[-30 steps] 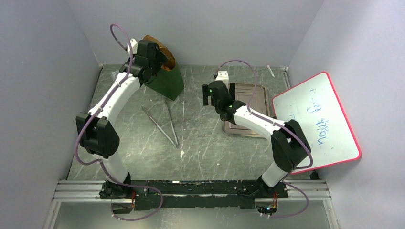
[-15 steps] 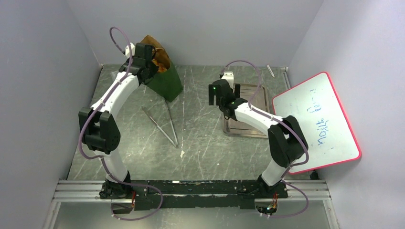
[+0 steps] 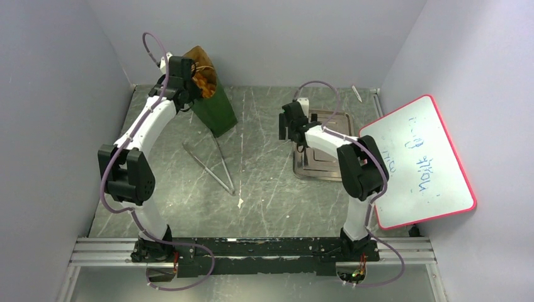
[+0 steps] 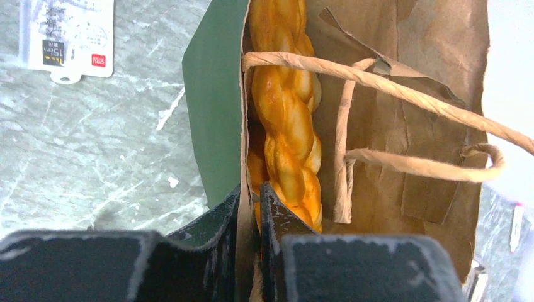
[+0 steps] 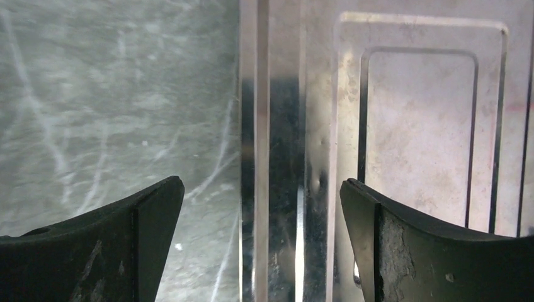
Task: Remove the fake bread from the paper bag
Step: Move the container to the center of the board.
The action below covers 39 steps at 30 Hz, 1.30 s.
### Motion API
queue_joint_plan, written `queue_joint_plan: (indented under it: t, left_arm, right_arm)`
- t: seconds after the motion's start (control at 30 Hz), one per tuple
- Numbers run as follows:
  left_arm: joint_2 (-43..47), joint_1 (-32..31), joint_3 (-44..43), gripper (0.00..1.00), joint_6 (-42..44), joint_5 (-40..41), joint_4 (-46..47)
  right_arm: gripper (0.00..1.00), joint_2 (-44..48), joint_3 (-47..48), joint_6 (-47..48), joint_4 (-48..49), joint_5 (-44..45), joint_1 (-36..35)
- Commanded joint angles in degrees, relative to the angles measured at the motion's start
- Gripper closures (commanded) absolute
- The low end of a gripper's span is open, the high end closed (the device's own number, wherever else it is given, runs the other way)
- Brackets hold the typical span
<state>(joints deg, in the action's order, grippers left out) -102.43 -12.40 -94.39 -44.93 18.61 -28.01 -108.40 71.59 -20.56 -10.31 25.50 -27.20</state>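
Note:
The dark green paper bag [image 3: 218, 111] stands at the back left, its brown inside [image 4: 403, 50] and tan cord handles [image 4: 415, 100] showing in the left wrist view. Orange-golden fake bread [image 4: 286, 107] lies inside it, a twisted piece uppermost, and peeks from the bag's mouth [image 3: 203, 78]. My left gripper [image 3: 187, 77] [image 4: 250, 189] is shut on the bag's side wall at the rim, one finger outside on the green face, the other inside against the bread. My right gripper [image 3: 291, 121] [image 5: 261, 189] hangs open over the left rim of the metal tray [image 5: 415, 126], holding nothing.
The flat grey tray [image 3: 327, 165] lies right of centre. A pair of thin metal tongs [image 3: 211, 165] lies mid-table. A red-framed whiteboard [image 3: 419, 160] leans at the right. A white labelled packet [image 4: 68, 34] lies beside the bag. A small pen [image 3: 356, 93] lies at the back.
My left gripper has closed onto the bag's rim and drawn the bag a little to the left. The right arm has come down over the tray's left edge, jaws still open.

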Motion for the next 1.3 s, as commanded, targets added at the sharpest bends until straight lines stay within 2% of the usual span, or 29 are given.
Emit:
queue_joint_plan:
  t: [0.0, 0.23, 0.3, 0.37, 0.43, 0.57, 0.77, 0.8, 0.93, 1.07, 1.27]
  left_arm:
    - [4.30, 0.89, 1.17, 0.93, 9.75, -3.01, 8.62]
    - [2.55, 1.19, -3.99, 0.93, 18.22, -1.08, 10.31]
    - [2.31, 1.64, -4.75, 0.93, 19.76, -0.86, 11.13]
    - [2.09, 2.14, -5.28, 0.93, 20.64, -0.48, 11.62]
    - [2.29, 2.52, -5.34, 0.93, 21.28, 0.28, 12.28]
    - [3.70, 3.06, -3.59, 0.93, 22.68, 1.01, 15.34]
    - [3.78, 3.26, -3.96, 0.93, 25.41, 1.00, 16.71]
    - [4.13, 3.26, -3.55, 0.93, 25.61, 1.21, 17.09]
    - [5.54, 3.26, -2.42, 0.93, 26.16, 2.39, 17.86]
    - [7.75, 3.26, -0.93, 0.93, 26.43, 2.89, 18.37]
    - [12.06, 3.26, 1.03, 0.93, 27.87, 3.15, 18.20]
  right_arm:
    - [0.04, -3.81, 1.69, -0.78, -1.47, -3.31, 1.62]
    - [0.14, -9.07, 3.93, -0.61, -1.55, -7.11, 1.62]
    - [0.25, -9.98, 4.51, -0.41, -1.46, -8.46, 1.62]
    - [0.42, -11.11, 5.65, -0.62, -1.98, -9.87, 1.62]
    - [0.54, -12.16, 6.61, -0.88, -3.03, -10.86, 1.50]
    - [0.65, -13.62, 6.73, -0.60, -2.93, -12.30, 0.90]
    - [0.93, -15.09, 7.16, 1.69, -1.94, -16.43, -0.22]
    - [1.00, -15.42, 7.57, 1.51, -2.05, -16.68, -0.40]
    - [1.00, -17.70, 13.68, -1.73, -5.50, -18.97, -0.61]
    - [1.00, -22.04, 24.18, -5.92, -10.94, -21.99, -0.70]
    - [1.00, -29.50, 36.42, 1.02, -15.55, -25.14, -4.27]
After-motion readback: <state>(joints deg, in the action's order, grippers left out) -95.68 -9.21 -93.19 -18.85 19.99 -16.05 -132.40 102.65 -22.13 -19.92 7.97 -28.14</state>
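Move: The right hand hangs open over the container's left rim. The container's middle is about 8 cm to its right, 3 cm back and 6 cm down. From the right hand, the metal tongs lie some 25 cm left and 11 cm back, the paper bag about 23 cm left and 7 cm ahead. The left hand already pinches the bag's left rim, the bag's middle about 7 cm right, 2 cm ahead and 12 cm below; the container is roughly 38 cm right, 9 cm back. Down about 5 cm goes the right hand, its fingers closing from wide open to pinch the container's left rim; then it drags the container left and forward across the table. Meanwhile the left hand keeps its pinch on the bag's rim and draws it up some 8 cm and to the left, rolling its left side up and tipping its fingers up a little. ##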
